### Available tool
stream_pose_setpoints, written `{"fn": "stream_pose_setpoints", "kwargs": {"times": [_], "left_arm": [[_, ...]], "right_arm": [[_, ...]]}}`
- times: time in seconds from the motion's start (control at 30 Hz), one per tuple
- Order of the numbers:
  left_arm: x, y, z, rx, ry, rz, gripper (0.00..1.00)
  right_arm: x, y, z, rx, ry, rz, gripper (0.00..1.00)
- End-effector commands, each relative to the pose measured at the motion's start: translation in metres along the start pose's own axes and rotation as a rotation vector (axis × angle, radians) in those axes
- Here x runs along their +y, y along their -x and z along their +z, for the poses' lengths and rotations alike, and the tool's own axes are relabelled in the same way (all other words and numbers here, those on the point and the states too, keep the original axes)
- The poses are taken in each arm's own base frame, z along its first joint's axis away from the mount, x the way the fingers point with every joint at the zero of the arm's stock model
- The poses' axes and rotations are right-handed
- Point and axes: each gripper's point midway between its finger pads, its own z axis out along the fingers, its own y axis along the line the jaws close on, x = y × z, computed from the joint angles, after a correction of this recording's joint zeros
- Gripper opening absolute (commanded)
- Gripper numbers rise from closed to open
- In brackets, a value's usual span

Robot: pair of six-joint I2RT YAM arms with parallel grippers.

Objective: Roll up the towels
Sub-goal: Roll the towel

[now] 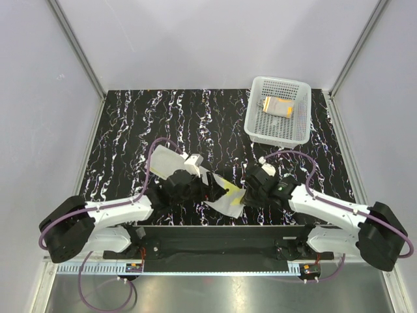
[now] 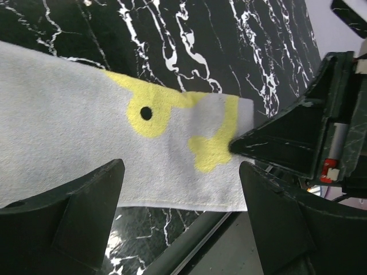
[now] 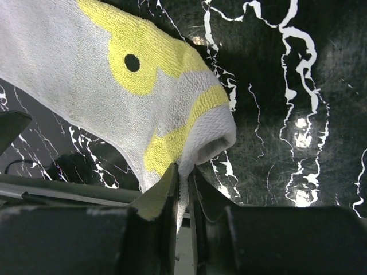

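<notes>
The yellow towel (image 1: pixel 226 197) lies grey-white side up near the table's front edge, reaching from my right gripper out past my left one. One corner of this towel (image 3: pixel 114 80) is lifted and folded, with my right gripper (image 3: pixel 183 175) shut on it. In the top view the right gripper (image 1: pixel 246 193) sits at the towel's right side. My left gripper (image 2: pixel 182 166) hangs open over the towel's (image 2: pixel 86 126) near edge, one finger (image 2: pixel 86 212) on each side, holding nothing. The left gripper (image 1: pixel 204 188) is about midway along the towel. The orange towel (image 1: pixel 279 106) lies rolled in the basket.
The white perforated basket (image 1: pixel 255 124) stands at the back right of the black marbled table (image 1: pixel 143 124). The right gripper's black body (image 2: pixel 298 137) shows close beside my left fingers. The table's front rail (image 2: pixel 200 240) runs just below the towel.
</notes>
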Motion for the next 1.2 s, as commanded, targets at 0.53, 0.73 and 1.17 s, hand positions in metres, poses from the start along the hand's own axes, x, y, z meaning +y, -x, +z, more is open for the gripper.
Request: {"fn": "stream_pose_setpoints", "kwargs": {"times": [0.53, 0.73, 1.17], "left_arm": [[-0.032, 0.031, -0.026, -0.208, -0.184, -0.053, 0.86], [-0.023, 0.041, -0.042, -0.276, -0.150, -0.025, 0.86], [-0.051, 0.048, -0.051, -0.286, -0.272, 0.035, 0.86]], "right_arm": [[0.072, 0.018, 0.035, 0.042, 0.030, -0.076, 0.20], [0.084, 0.015, 0.052, 0.079, 0.038, -0.082, 0.40], [0.094, 0.026, 0.066, 0.050, -0.013, -0.060, 0.96]]}}
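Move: The towel's near end is already pinched in the right hand, raised off the table. The stretch of towel it is to be folded onto lies about 5 cm ahead, 8 cm left and 6 cm below. From there the flat cloth runs on to its far end, roughly 27 cm left and 12 cm ahead of this hand; the basket stands about 28 cm ahead and 10 cm right. The open left hand hovers over the towel, the fold spot some 4 cm ahead and 9 cm beneath it, straight down otherwise. The towel's pinched end is carried left and forward by the right hand, about 10 cm in all, rising slightly at first and then sinking some 4 cm onto the towel's own upper face, where the fingers spread wide and let go. The left hand, still open, clears upward about 5 cm, drifting slightly left and back, its fingers tilting some 15 degrees nearer level. ##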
